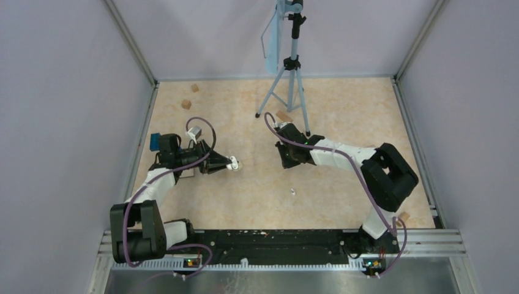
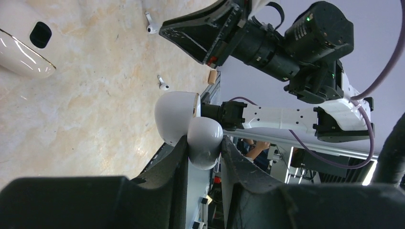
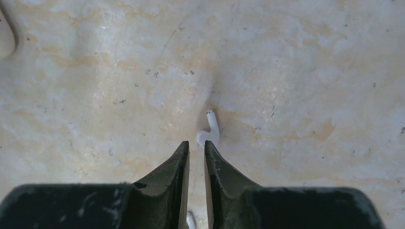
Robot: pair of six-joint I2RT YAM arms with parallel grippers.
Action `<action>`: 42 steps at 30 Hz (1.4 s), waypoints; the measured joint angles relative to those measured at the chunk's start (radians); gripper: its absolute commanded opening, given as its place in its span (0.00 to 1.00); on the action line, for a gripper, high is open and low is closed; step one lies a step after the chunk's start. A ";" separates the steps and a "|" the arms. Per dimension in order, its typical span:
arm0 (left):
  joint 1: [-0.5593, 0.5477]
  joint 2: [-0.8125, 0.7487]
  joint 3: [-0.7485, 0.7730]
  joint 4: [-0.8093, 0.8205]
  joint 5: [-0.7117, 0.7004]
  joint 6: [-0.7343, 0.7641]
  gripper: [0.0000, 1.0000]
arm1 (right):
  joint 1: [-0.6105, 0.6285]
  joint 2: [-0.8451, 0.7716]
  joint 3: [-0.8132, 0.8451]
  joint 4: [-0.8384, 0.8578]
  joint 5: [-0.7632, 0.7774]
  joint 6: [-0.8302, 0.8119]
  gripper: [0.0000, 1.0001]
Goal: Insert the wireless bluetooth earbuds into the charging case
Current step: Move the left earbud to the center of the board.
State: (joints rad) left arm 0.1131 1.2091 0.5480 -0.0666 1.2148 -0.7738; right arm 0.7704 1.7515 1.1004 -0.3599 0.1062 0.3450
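Observation:
My left gripper (image 2: 203,148) is shut on a white charging case (image 2: 191,124), held above the table with its lid swung open; in the top view it is at the middle left (image 1: 235,164). One white earbud (image 3: 208,131) lies on the table just past the tips of my right gripper (image 3: 196,144), touching neither finger. The right jaws stand a narrow slit apart with nothing between their tips. A small white bit shows low in that slit; I cannot tell what it is. A second earbud (image 1: 293,191) lies loose nearer the arm bases, also visible as earbud (image 2: 163,86).
A tripod (image 1: 287,79) stands at the back centre, close behind the right gripper (image 1: 286,160). Tan wooden blocks (image 1: 186,104) are scattered at the back left and near the right base. Walls enclose three sides.

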 measured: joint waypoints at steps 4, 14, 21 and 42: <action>-0.005 0.000 0.000 0.007 0.000 -0.003 0.00 | 0.000 -0.088 -0.038 -0.003 0.001 0.036 0.19; -0.054 0.000 0.000 0.007 -0.004 -0.002 0.00 | 0.000 -0.156 -0.072 -0.005 0.002 0.094 0.43; -0.090 0.000 0.000 0.006 -0.024 -0.002 0.00 | 0.000 -0.057 -0.071 -0.008 0.003 0.092 0.44; -0.108 0.000 0.000 0.014 -0.053 -0.008 0.00 | -0.019 0.000 -0.051 -0.030 0.075 0.056 0.50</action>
State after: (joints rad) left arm 0.0055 1.2091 0.5480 -0.0525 1.1618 -0.7822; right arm 0.7513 1.7512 1.0496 -0.3901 0.1810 0.4011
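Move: Just under the right fingertips, on the board, lies the left earbud: about 1 cm ahead, 1 cm to the right and 2 cm below the hand. The other loose earbud is some 8 cm back and 2 cm to the right of this hand, and the cream case about 17 cm to its left, roughly level. From the left hand, holding the white charging case, the left earbud lies some 6 cm ahead, 18 cm right and 13 cm below. Rising nearly 4 cm off the earbud, the right hand opens its barely parted fingers to about half, then sinks some 5 cm back down to the board, easing slightly back, and finally sweeps about 2 cm right, low down, bringing its left finger against the earbud's bulb. The left hand keeps its grip on the white case, carrying it 2 cm right and a little back. ##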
